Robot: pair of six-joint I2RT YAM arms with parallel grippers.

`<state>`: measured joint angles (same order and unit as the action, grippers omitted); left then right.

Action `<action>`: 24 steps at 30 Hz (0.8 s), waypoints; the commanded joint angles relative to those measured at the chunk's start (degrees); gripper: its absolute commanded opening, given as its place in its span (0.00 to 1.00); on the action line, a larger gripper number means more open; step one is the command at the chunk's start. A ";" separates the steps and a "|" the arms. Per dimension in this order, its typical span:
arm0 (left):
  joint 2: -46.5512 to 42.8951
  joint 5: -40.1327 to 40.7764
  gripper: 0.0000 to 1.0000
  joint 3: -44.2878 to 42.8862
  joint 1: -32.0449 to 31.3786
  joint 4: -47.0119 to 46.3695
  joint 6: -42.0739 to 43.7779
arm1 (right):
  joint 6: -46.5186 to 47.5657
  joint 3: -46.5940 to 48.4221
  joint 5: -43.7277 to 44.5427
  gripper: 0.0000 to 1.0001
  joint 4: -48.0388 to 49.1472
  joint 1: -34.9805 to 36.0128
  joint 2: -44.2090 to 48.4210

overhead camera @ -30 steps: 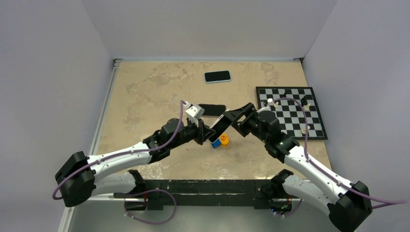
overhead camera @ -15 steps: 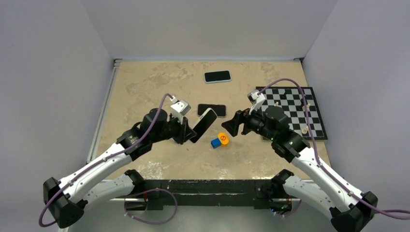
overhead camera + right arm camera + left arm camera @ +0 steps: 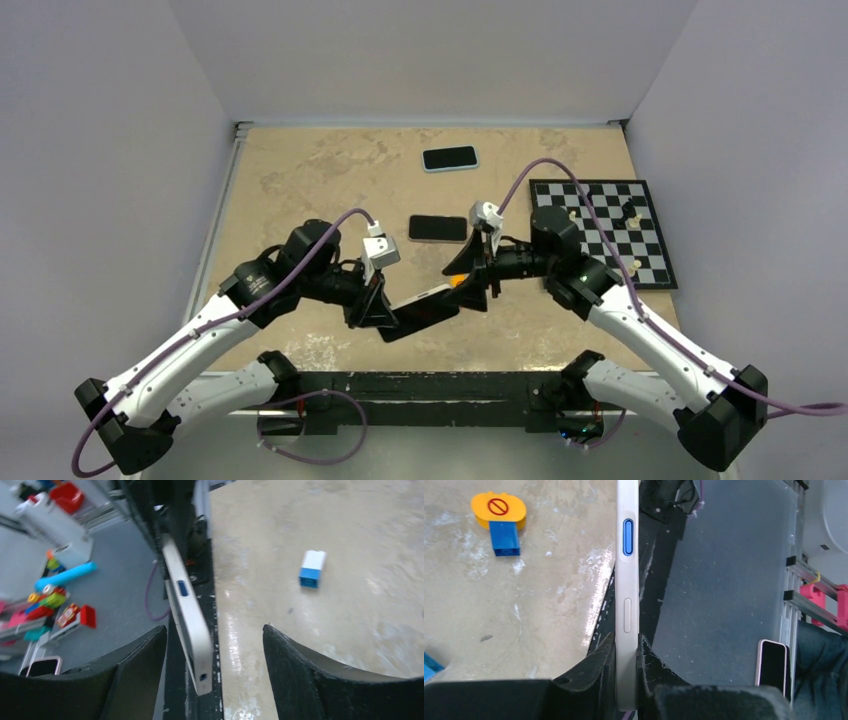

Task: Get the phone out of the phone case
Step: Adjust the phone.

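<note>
The phone in its pale phone case (image 3: 425, 308) hangs high over the front-middle of the table, tipped almost flat. My left gripper (image 3: 378, 308) is shut on its near end. In the left wrist view the case's edge (image 3: 628, 580) with a blue button runs straight up from between the left gripper (image 3: 626, 642) fingers. My right gripper (image 3: 478, 278) is open at the phone's far end. In the right wrist view the case's corner (image 3: 192, 630) lies between the spread fingers (image 3: 135, 670) of the right gripper (image 3: 214, 627), nearer the left one, with no contact showing.
A bare black phone (image 3: 438, 228) lies mid-table and a cyan-cased one (image 3: 449, 158) farther back. A chessboard (image 3: 600, 232) with pieces is at the right. An orange disc (image 3: 499, 509) with a blue block (image 3: 504, 537) sits near the grippers, and a blue-white block (image 3: 312, 567) lies nearby.
The left arm swung the cased phone up and toward the near edge, tipping it from upright to nearly flat. The right gripper turned and moved left, straddling the phone's far end.
</note>
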<state>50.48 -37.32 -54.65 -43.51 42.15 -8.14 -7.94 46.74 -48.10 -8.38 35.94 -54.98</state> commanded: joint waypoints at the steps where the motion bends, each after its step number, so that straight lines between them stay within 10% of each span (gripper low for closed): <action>1: -0.03 -7.85 0.00 -2.77 0.08 -1.77 2.01 | -2.71 -2.55 -12.75 0.69 10.73 4.11 0.46; 7: 0.53 -8.07 0.00 -4.72 0.10 -1.50 2.21 | -7.18 -5.36 -13.62 0.53 18.62 7.94 -1.82; 12: 0.01 -4.40 0.00 -5.74 0.27 -1.81 0.26 | -12.61 -6.15 -11.13 0.00 24.35 9.81 -2.68; 14: -1.67 1.95 0.00 -5.41 0.60 -3.90 -3.37 | -17.04 -7.43 -4.82 0.00 27.46 9.93 -1.75; 20: -11.45 29.24 0.63 -1.97 0.83 -13.21 -16.32 | -40.66 -13.61 20.18 0.00 43.35 9.85 6.50; 24: -17.33 46.95 0.73 4.98 0.85 -15.96 -33.24 | -50.24 -15.62 29.25 0.00 49.54 9.76 7.14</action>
<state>37.47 -12.25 -54.59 -42.96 32.80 -23.77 -43.05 31.83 -33.32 25.02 45.80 -49.43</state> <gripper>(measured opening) 0.716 0.150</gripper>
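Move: The phone, its left end already pinched by the left gripper, has its middle about 7 cm to the right of that hand, 2 cm ahead and 1 cm above. From the open right gripper it lies some 8 cm left, 6 cm back and 2 cm below. On the table, about 21 cm below the left hand, the white-and-blue block is 18 cm ahead and 8 cm left. The yellow-and-blue blocks are 10 cm straight ahead of the right hand and 23 cm below. Draw the right gripper back about 6 cm and 3 cm left, turning counter-clockwise, and close it on the phone's free right end while the left keeps its hold. Then open the left fingers and lift that hand clear, forward and up some 9 cm in all and slightly left, while the right raises the phone about 3 cm and swings it forward and clockwise. ##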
